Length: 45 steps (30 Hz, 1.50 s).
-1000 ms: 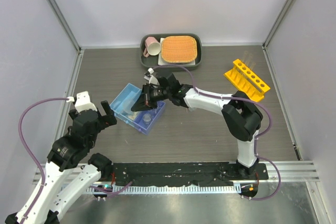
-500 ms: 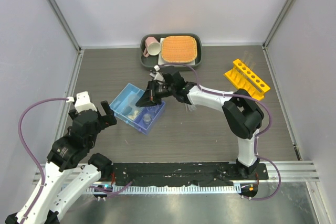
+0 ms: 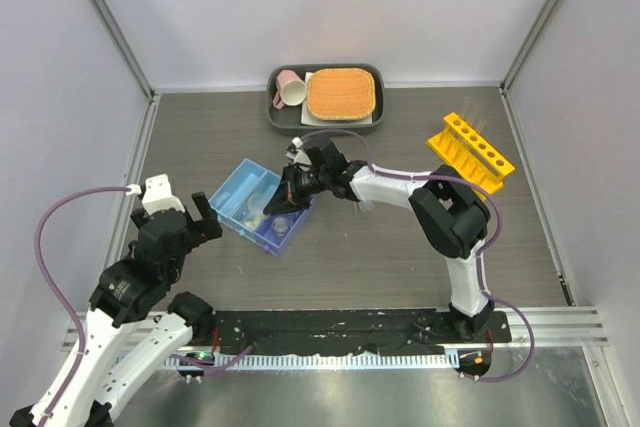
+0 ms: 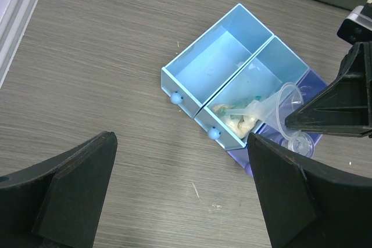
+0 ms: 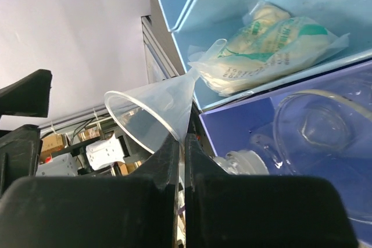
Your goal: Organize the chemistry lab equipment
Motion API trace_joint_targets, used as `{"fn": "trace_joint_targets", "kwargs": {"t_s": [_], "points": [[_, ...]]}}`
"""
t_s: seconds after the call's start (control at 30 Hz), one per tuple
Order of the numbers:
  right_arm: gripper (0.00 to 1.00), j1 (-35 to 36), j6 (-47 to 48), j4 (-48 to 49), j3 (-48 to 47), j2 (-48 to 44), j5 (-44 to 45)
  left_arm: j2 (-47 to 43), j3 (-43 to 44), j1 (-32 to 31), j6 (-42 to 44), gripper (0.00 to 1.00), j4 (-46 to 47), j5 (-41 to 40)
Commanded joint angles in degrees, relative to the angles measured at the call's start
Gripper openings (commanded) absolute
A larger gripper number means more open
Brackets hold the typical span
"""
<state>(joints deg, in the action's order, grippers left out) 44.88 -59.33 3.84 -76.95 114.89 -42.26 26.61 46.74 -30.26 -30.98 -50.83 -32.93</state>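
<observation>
The blue three-compartment tray (image 3: 238, 190) lies left of centre on the table. My right gripper (image 3: 279, 203) hangs over its right end, shut on the rim of a clear funnel (image 5: 152, 110), also seen from the left wrist view as the funnel (image 4: 283, 107). The funnel's spout points at the middle compartment, where a packet lies. A clear beaker (image 5: 317, 125) sits in the purple end compartment. The yellow tube rack (image 3: 470, 152) stands at the far right. My left gripper (image 3: 178, 210) is open, just left of the tray (image 4: 209, 71).
A dark tray (image 3: 276, 115) at the back holds a pink mug (image 3: 290, 89) and an orange woven mat (image 3: 342, 93). Grey enclosure walls close in the table on three sides. A metal rail (image 3: 540, 319) runs along the near edge.
My right gripper, still holding the funnel, moved down and slightly sideways over the tray's right end, its arm shifting. The left arm has not moved.
</observation>
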Motion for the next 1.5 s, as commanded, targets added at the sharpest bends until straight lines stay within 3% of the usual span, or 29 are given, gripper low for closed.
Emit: {"fn": "trace_joint_targets", "kwargs": {"t_s": [0.0, 0.37, 0.57, 0.7, 0.83, 1.07, 1.23, 1.47], "points": [[0.01, -0.2, 2.2, -1.6, -3.1, 0.8, -0.5, 0.0, 0.4, -0.1, 0.6, 1.0, 1.9, -0.8], [0.05, -1.3, 1.6, -5.3, -9.9, 5.1, 1.0, 0.0, 0.5, -0.1, 0.6, 1.0, 2.0, -0.7], [0.17, -2.5, 1.0, -5.7, -9.7, 4.3, 2.4, 0.2, 0.5, -0.1, 0.7, 1.0, 2.0, -0.6], [0.32, -3.5, 0.6, -5.8, -9.2, 3.3, 3.3, 0.4, 0.4, -0.1, 0.7, 1.0, 2.0, -0.5], [0.37, -4.1, 0.3, -5.9, -8.7, 2.6, 4.2, 0.5, 0.5, -0.1, 0.7, 1.0, 2.0, -0.4], [0.37, -4.4, 1.1, -8.2, -9.7, 0.1, 6.2, 0.6, 0.5, -0.1, 0.7, 1.0, 2.0, -0.4], [0.37, -2.9, 5.5, -13.9, -13.6, -3.8, 8.7, 0.7, 0.5, -0.1, 0.7, 1.0, 2.0, -0.4], [0.37, 3.2, 28.1, -35.2, -25.5, -4.4, 22.0, 0.5, 0.5, -0.1, 0.7, 1.0, 2.0, -0.4]]}}
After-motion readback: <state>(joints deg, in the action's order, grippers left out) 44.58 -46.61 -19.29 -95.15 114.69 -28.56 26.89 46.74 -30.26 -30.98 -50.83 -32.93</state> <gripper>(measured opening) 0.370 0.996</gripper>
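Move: The right hand holds the funnel by its rim. The box's middle blue compartment, where the funnel goes, has its centre about 4 cm to this hand's left, 2 cm ahead and 8 cm below, and the bag in it lies about 5 cm left and level. In the purple compartment the beaker stands 4 cm right and 2 cm ahead, the small jar 1 cm right and 3 cm back. From the left hand the middle compartment is some 8 cm ahead and 12 cm right, well below. Sinking a centimetre or so, then sweeping forward about 6 cm over the box, the right hand opens its fingers from nearly shut to about a third and lets go of the funnel over the middle compartment. It drifts slightly right, turning a little clockwise, then rises about 5 cm as the wrist rolls and the fingertips tip down some 10 degrees. ##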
